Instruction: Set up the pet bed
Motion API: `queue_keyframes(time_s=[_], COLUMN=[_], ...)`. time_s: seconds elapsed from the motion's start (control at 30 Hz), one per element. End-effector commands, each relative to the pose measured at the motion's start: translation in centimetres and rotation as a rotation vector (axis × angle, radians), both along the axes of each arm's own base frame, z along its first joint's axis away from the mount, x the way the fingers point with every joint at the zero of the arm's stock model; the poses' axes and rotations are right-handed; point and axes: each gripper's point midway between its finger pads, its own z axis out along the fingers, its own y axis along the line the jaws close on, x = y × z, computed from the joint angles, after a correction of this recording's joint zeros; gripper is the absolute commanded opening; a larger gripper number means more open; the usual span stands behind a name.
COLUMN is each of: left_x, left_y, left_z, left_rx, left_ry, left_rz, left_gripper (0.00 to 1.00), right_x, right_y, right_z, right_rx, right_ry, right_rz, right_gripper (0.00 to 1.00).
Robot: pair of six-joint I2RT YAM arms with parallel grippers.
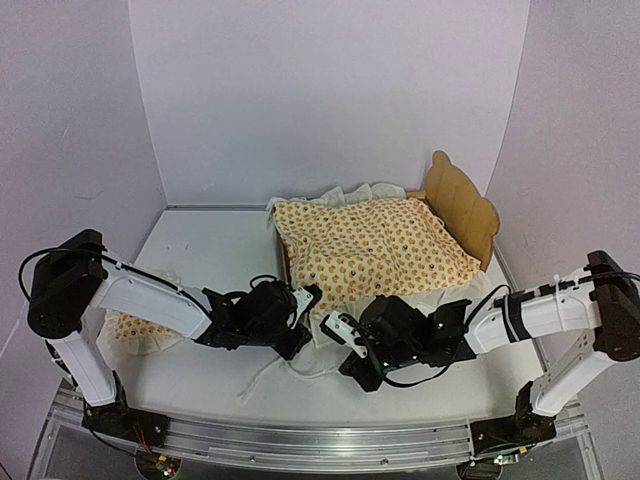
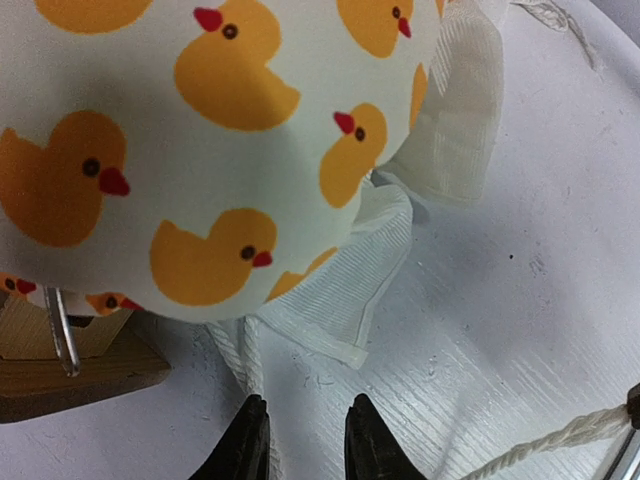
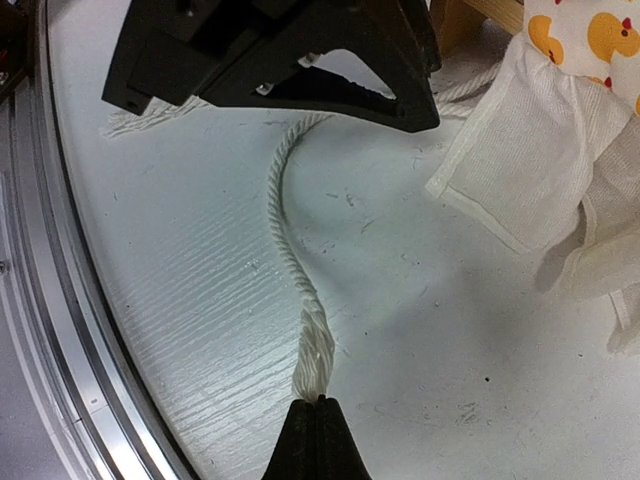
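The pet bed, a plywood frame with a wavy headboard, stands at the back right, and a duck-print ruffled cover lies over it. A corner of the frame shows under the cover in the left wrist view. My left gripper hovers at the bed's near corner, its jaws apart, and a white tie cord runs along the inner side of the left finger. My right gripper is shut on the frayed end of another tie cord, which lies on the table.
A small matching ruffled pillow lies under the left arm at the table's left. Loose cord trails over the white table towards the metal front rail. The left gripper's black body sits close beside the right gripper.
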Motion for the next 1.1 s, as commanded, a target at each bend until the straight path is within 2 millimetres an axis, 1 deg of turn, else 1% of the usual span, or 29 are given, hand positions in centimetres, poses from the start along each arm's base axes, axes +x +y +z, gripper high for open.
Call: queue_keyframes(time_s=[0.0,0.23,0.33,0.43,0.5,0.63,0.67,0.73,0.87,0.93,1.07], left_x=[1.8,1.7,1.6,1.3,1.2,1.4,1.5,1.5,1.0,0.8,0.0], left_y=[-1.2,-0.9,-0.8,-0.9,-0.9,-0.8,-0.7,-0.8,-0.4,-0.3,-0.1], left_z=[0.6,-1.0,-1.6,-2.3,-2.3,-1.4,-1.1,-0.2,1.4,2.2,3.7], left_rx=[0.004,0.059,0.075,0.093,0.094,0.085,0.079,0.058,0.001,-0.03,-0.108], left_ry=[-0.09,-0.108,-0.108,-0.106,-0.106,-0.128,-0.133,-0.137,-0.124,-0.116,-0.098], left_rz=[0.023,0.03,0.029,0.017,0.015,0.028,0.031,0.036,0.052,0.057,0.055], left_gripper=[0.26,0.25,0.2,0.18,0.13,0.02,0.0,0.0,0.0,0.0,0.0], right_x=[0.2,0.1,0.1,0.1,0.1,1.0,1.5,2.2,3.6,4.3,6.6], right_y=[0.8,0.7,0.6,0.6,0.5,0.5,0.5,1.2,3.7,4.6,5.4], right_z=[2.1,2.2,2.1,2.0,2.0,1.9,1.9,2.0,2.5,2.7,2.3], right_rx=[0.078,0.082,0.08,0.078,0.079,0.072,0.076,0.113,0.203,0.228,0.282], right_ry=[-0.028,-0.028,-0.028,-0.026,-0.028,-0.046,-0.058,-0.062,-0.076,-0.113,-0.188], right_rz=[0.006,0.011,0.01,0.008,0.004,-0.047,-0.076,-0.116,-0.16,-0.162,-0.23], right_gripper=[0.0,0.0,0.0,0.0,0.0,0.0,0.0,0.0,0.0,0.0,0.0])
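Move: The rope strands coming out from the bed corner lie nearly under the left hand's open fingers, about 4 cm down and 1 cm to its left. The bed corner post stands some 8 cm ahead of that hand, the ruffle flap about 5 cm ahead and 7 cm right, and the loose rope end about 9 cm back and 11 cm left. From the right hand, which already holds the other rope end, the strands are roughly 8 cm ahead and 17 cm left, 4 cm lower, and the flap about 12 cm ahead and 9 cm left. The left hand sinks about 4 cm almost straight down beside the bed corner, its part-open fingers closing to pinch the rope strands close to the table, then lifts them back up by roughly the same 4 cm. The right hand keeps its pinch on the rope end and holds still until the left has shut, then carries that end some 4 cm forward and left towards the left fingers, dipping slightly at the finish and turning a little clockwise. ##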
